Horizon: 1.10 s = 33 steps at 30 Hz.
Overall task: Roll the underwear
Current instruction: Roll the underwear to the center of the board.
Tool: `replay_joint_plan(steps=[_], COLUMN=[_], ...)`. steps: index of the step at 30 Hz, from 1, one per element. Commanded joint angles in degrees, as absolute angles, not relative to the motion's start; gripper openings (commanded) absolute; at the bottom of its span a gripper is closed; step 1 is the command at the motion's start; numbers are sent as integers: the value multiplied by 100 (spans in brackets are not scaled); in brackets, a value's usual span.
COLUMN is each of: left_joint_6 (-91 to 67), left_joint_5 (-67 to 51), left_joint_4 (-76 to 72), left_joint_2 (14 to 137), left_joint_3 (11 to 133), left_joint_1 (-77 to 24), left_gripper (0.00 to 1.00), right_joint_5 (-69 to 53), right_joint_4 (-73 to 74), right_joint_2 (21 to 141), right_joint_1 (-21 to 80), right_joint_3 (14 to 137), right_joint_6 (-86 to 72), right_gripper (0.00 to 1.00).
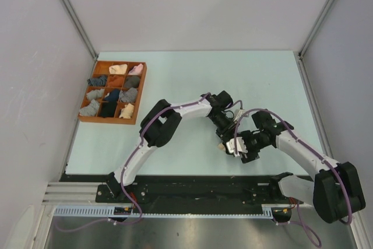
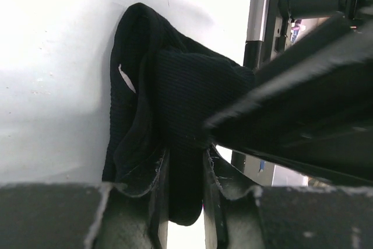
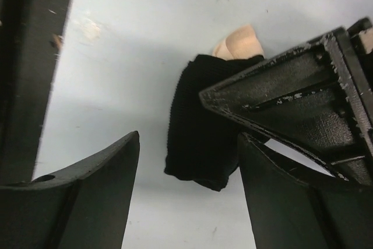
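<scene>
The underwear (image 2: 175, 97) is a bunched black fabric lump on the pale table, with a cream-beige end showing in the right wrist view (image 3: 239, 42). In the top view only that cream bit (image 1: 222, 146) shows between the two grippers. My left gripper (image 2: 185, 164) is shut on a fold of the black fabric, fingers (image 2: 156, 196) pressed on both sides; it is at the table's middle (image 1: 226, 135). My right gripper (image 3: 189, 144) is open, its fingers (image 3: 99, 185) on either side of the underwear's lower end (image 3: 201, 138), not pinching it; it sits right beside the left gripper (image 1: 238, 147).
A wooden tray (image 1: 108, 121) with twelve compartments holding small rolled bundles stands at the back left. The dark rail of the arm bases (image 1: 192, 182) runs along the near table edge. The left gripper's finger (image 3: 280, 86) crosses the right wrist view.
</scene>
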<state>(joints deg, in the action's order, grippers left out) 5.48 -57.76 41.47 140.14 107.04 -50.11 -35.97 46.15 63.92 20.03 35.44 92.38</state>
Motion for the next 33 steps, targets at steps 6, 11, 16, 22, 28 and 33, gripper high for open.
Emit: replay_joint_plan(steps=[6, 11, 16, 22, 28, 33], left_joint_6=[985, 205, -307, -517, -941, -844], left_joint_5=[-4298, -3807, -3604, -4085, -4534, -4886], left_joint_4=[4430, 2377, 590, 291, -545, -571], left_joint_2=[14362, 12592, 11383, 11689, 12163, 12559], left_joint_3=[10213, 8836, 7499, 7287, 7277, 7471], left_joint_1=[-5071, -4852, -4466, -4386, -4526, -4763], left_gripper=[32, 55, 72, 100, 100, 100], right_joint_5=[-2751, -2637, -2663, -2839, -2909, -2935], right_joint_4=[3638, 3920, 3964, 3999, 4017, 3981], right_joint_2=[7013, 7233, 7356, 7664, 7691, 7690], right_joint_1=[2048, 2048, 2030, 1960, 1907, 1863], right_joint_3=[3375, 3375, 3384, 3507, 3498, 3507], right_joint_6=[8816, 8754, 8666, 8604, 8569, 8569], right_gripper=[56, 36, 31, 31, 31, 31])
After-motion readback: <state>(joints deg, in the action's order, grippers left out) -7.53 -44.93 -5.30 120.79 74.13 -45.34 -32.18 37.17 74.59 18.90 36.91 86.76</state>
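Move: The rolled underwear's middle lies about 4 cm ahead of the open right gripper, 2 cm to its left and 3 cm below. Its beige waistband end sits roughly 5 cm ahead and 7 cm to the left of that gripper, and the board's near edge is about 8 cm straight back. The left gripper already holds the roll's far left part, with the roll's middle some 3 cm to its right and 2 cm back. Bring the right gripper about 3 cm forward and 2.5 cm down over the black end of the roll and close its fingers to pinch the cloth. As it closes, open the left gripper wide to let go, lift it 2 cm and carry it about 7 cm forward and 5 cm left, turning counter-clockwise, then swing it back to the right. ##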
